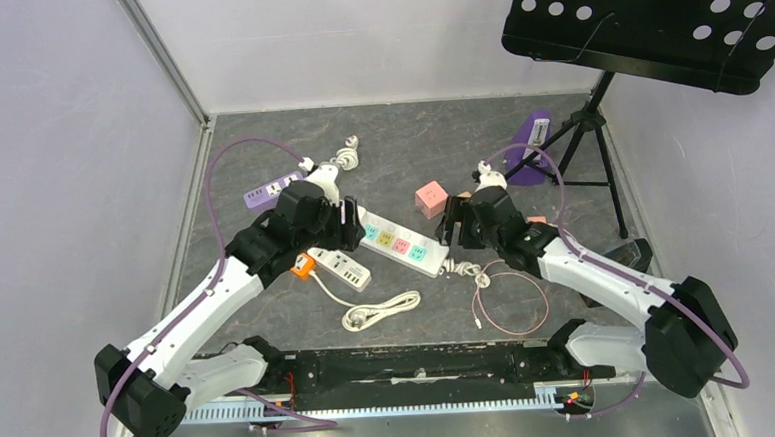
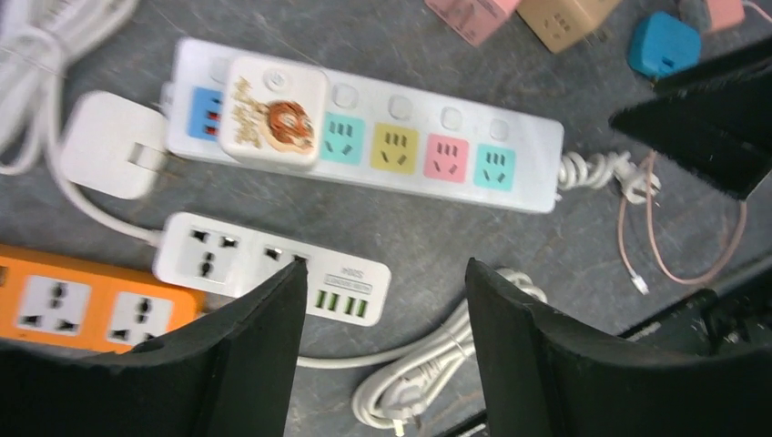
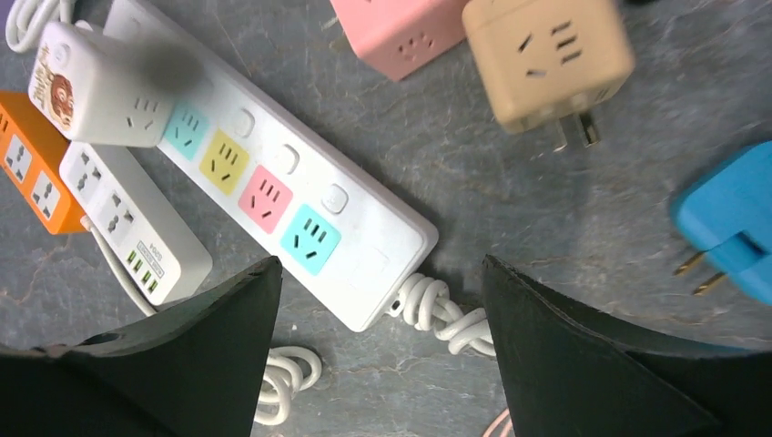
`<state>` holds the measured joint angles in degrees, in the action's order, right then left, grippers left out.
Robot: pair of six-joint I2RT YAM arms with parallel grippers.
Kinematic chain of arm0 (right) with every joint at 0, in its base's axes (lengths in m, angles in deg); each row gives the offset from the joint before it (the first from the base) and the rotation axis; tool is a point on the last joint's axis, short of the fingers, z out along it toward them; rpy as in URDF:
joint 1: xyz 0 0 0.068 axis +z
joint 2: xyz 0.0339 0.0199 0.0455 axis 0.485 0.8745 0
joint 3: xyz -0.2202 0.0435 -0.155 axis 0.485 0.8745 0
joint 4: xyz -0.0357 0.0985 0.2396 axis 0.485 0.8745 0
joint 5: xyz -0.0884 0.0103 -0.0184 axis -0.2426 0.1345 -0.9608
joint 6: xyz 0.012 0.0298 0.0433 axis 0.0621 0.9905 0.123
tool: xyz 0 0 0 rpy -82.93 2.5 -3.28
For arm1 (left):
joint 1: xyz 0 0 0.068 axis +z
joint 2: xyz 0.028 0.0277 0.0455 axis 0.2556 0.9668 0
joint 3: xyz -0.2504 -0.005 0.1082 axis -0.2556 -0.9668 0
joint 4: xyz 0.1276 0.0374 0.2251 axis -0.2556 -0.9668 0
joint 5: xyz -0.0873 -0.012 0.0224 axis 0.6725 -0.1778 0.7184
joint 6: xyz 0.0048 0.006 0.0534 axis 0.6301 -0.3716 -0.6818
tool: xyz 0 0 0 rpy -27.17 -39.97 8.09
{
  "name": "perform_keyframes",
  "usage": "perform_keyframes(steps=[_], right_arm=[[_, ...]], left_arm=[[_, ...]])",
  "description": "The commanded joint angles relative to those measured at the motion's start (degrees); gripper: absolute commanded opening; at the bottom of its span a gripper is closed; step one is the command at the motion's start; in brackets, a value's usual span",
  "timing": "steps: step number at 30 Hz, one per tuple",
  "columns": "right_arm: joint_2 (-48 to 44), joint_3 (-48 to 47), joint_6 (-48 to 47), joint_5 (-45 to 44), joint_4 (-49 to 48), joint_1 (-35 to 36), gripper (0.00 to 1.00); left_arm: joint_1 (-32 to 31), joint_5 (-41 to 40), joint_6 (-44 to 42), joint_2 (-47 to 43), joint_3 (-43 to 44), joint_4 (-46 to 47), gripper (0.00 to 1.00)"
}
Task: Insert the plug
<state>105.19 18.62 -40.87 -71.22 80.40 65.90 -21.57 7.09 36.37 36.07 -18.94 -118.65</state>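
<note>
A long white power strip with blue, teal, yellow and pink sockets lies across the middle of the table, also in the left wrist view and the right wrist view. The plug, a white cube with a tiger picture, sits on the strip's left end over a socket, seen too from the right wrist. My left gripper hovers above that end, open and holding nothing. My right gripper is open and empty above the strip's cable end.
A small white strip with green USB ports and an orange strip lie beside the main one. A pink cube, a tan cube and a blue plug lie nearby. A music stand overhangs the back right.
</note>
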Motion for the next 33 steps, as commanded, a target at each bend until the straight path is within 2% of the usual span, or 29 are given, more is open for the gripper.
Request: perform_keyframes(steps=[1,3,8,13,18,25,30,33], right_arm=[[-3.52,-3.79,-4.77,-6.09,5.48,-0.17,0.82],[-5.47,-3.22,-5.18,-7.36,6.16,-0.16,0.82],[-7.27,-3.46,-8.36,-9.01,6.98,-0.16,0.82],[-6.11,-5.75,-13.38,-10.56,6.69,-0.54,0.83],[-5.0,-6.22,-17.23,-10.67,3.52,-1.86,0.85],[1.46,-9.14,-21.72,-8.82,-0.24,-3.58,0.85],[7.01,-12.63,-25.01,-4.71,-3.38,-3.66,0.84],[11.13,-14.93,-27.02,-2.48,-5.12,-3.67,0.83]], left_arm=[[-0.16,9.26,5.95,0.37,-4.46,5.46,0.67],[-1.04,9.22,7.56,1.59,-6.95,8.27,0.6],[-4.65,4.59,11.23,7.9,-10.32,14.13,0.56],[-6.33,-2.94,14.16,13.87,-12.22,19.85,0.46],[-6.33,-11.28,15.26,17.89,-12.56,20.5,0.33],[-6.25,-17.49,14.11,24.63,-13.28,27.57,0.2],[-4.66,-19.05,15.48,31.0,-11.48,29.83,0.06],[-3.05,-20.4,16.04,31.58,-11.85,30.67,0.03]])
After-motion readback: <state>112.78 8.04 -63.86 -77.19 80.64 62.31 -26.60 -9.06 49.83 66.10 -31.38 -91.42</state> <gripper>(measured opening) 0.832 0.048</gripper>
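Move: The white tiger plug, standing in the coloured-socket strip, lies about 8 cm ahead of the left hand, 1 cm left and 16 cm below. Of the plug, the square white plug is 7 cm left and level, and the small white strip 10 cm back and 2 cm left. The beige plug lies roughly 8 cm ahead of the right hand, 5 cm right and 9 cm below, with the pink plug 7 cm left of it and 2 cm farther out. The left hand plunges some 18 cm towards the tiger plug, drifting back and right before curving forward again, turning about 15 degrees counter-clockwise and closing its empty fingers until they sit shut right by the plug's near right corner. Meanwhile the right hand, fingers staying wide open, leaves the socket strip's cord end, rising and easing right, then reaching forward about 6 cm towards the beige plug while rolling its left side down. ##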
